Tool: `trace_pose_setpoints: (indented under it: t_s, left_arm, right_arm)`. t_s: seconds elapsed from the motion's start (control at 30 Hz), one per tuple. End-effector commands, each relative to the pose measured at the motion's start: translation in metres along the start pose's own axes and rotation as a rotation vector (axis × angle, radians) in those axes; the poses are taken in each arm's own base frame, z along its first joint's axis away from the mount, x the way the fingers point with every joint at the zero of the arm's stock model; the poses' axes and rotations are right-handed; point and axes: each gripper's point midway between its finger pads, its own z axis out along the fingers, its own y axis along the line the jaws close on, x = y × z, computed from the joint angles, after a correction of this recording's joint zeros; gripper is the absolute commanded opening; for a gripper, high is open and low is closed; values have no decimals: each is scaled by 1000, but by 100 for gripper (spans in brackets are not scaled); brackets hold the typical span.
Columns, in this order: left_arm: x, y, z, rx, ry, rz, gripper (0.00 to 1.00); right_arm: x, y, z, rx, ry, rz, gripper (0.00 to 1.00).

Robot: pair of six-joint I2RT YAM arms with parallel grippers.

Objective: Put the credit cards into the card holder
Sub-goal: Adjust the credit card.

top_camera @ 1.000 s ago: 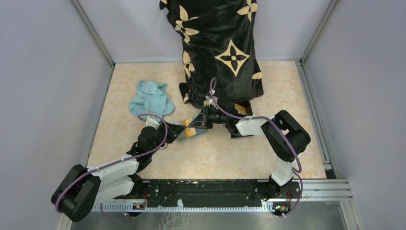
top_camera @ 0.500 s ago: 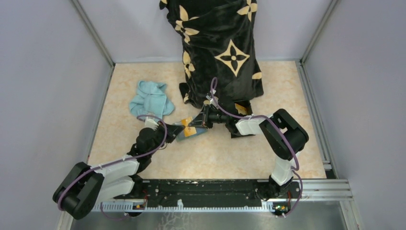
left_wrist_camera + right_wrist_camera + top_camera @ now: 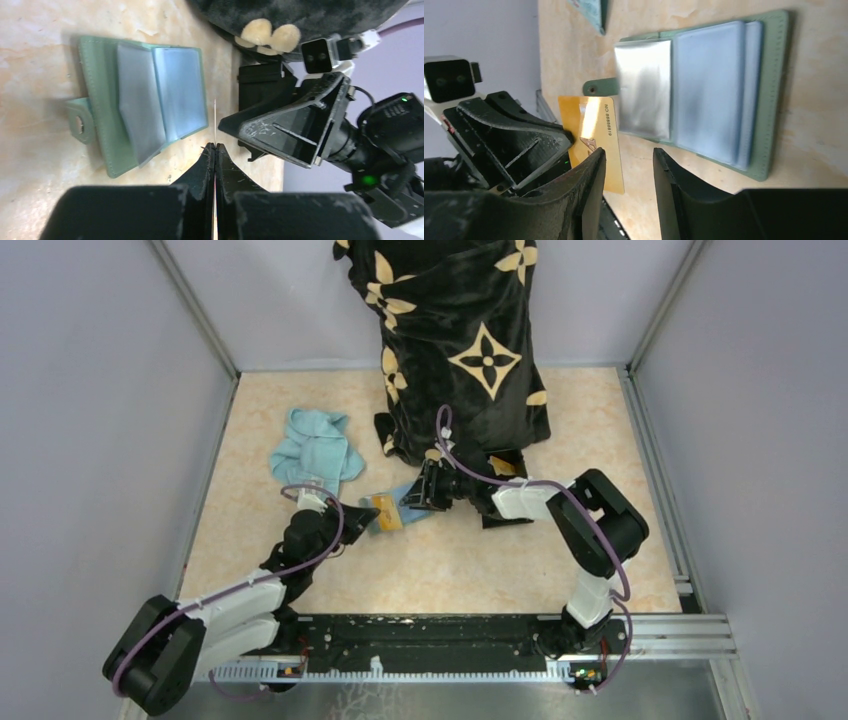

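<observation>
A tan-orange credit card [image 3: 596, 131] stands on edge just above the table, and my left gripper [image 3: 215, 146] is shut on it. In the left wrist view that card [image 3: 215, 117] is only a thin line. The sage-green card holder [image 3: 97, 100] lies open beside it, its clear sleeves facing up. My right gripper [image 3: 629, 161] is open next to the card, with nothing between its fingers. From above, the left gripper [image 3: 372, 512] and right gripper [image 3: 412, 498] face each other over the card holder [image 3: 408, 492].
A black blanket with tan flower marks [image 3: 460, 340] drapes down at the back centre. A black box [image 3: 505, 465] sits at its foot behind the right arm. A light blue cloth [image 3: 315, 445] lies at the back left.
My left gripper has shut on the tan-orange card, and my right gripper, which was shut on it, has opened and let go. The left arm has drawn slightly back.
</observation>
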Motion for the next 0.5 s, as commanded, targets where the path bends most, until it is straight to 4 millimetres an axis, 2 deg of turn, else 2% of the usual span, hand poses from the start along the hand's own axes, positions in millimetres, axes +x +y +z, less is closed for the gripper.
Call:
trace_pose_setpoints:
  t_s: [0.0,0.23,0.47]
  left_arm:
    - [-2,17,1,-73,-17,10,0]
    - [-1,30,8,-129,-29,-32,0]
    - [-3,33,17,-143,-48,-63,0]
  right_arm:
    - [-34,20,-12,42,-121,-137,41]
    - [-49,4,-20,172,-187,-197,41]
    - [-54,-14,-19,253,-192,-236,40]
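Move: Above the near part of the open card holder, the left hand keeps hold of the card, whose middle is about 3 cm to its right. The holder's left pocket lies some 4 cm ahead, 1 cm right and 8 cm below; its right pocket about 5 cm ahead and 7 cm right, equally low, and the blue cloth roughly 18 cm ahead and 14 cm left. From the empty right hand, that left pocket is about 2 cm ahead, 7 cm left and 6 cm below. Lowering the card almost straight down by about 5 cm towards the left pocket, the left hand drifts about 1 cm left and tips some 10 degrees downward, its shut fingers keeping their pinch on the card's left side. Meanwhile the right hand, already clear of the card and half open, backs off forward and to the right by about 4.5 cm, sinking slightly as its fingers tip further down. ##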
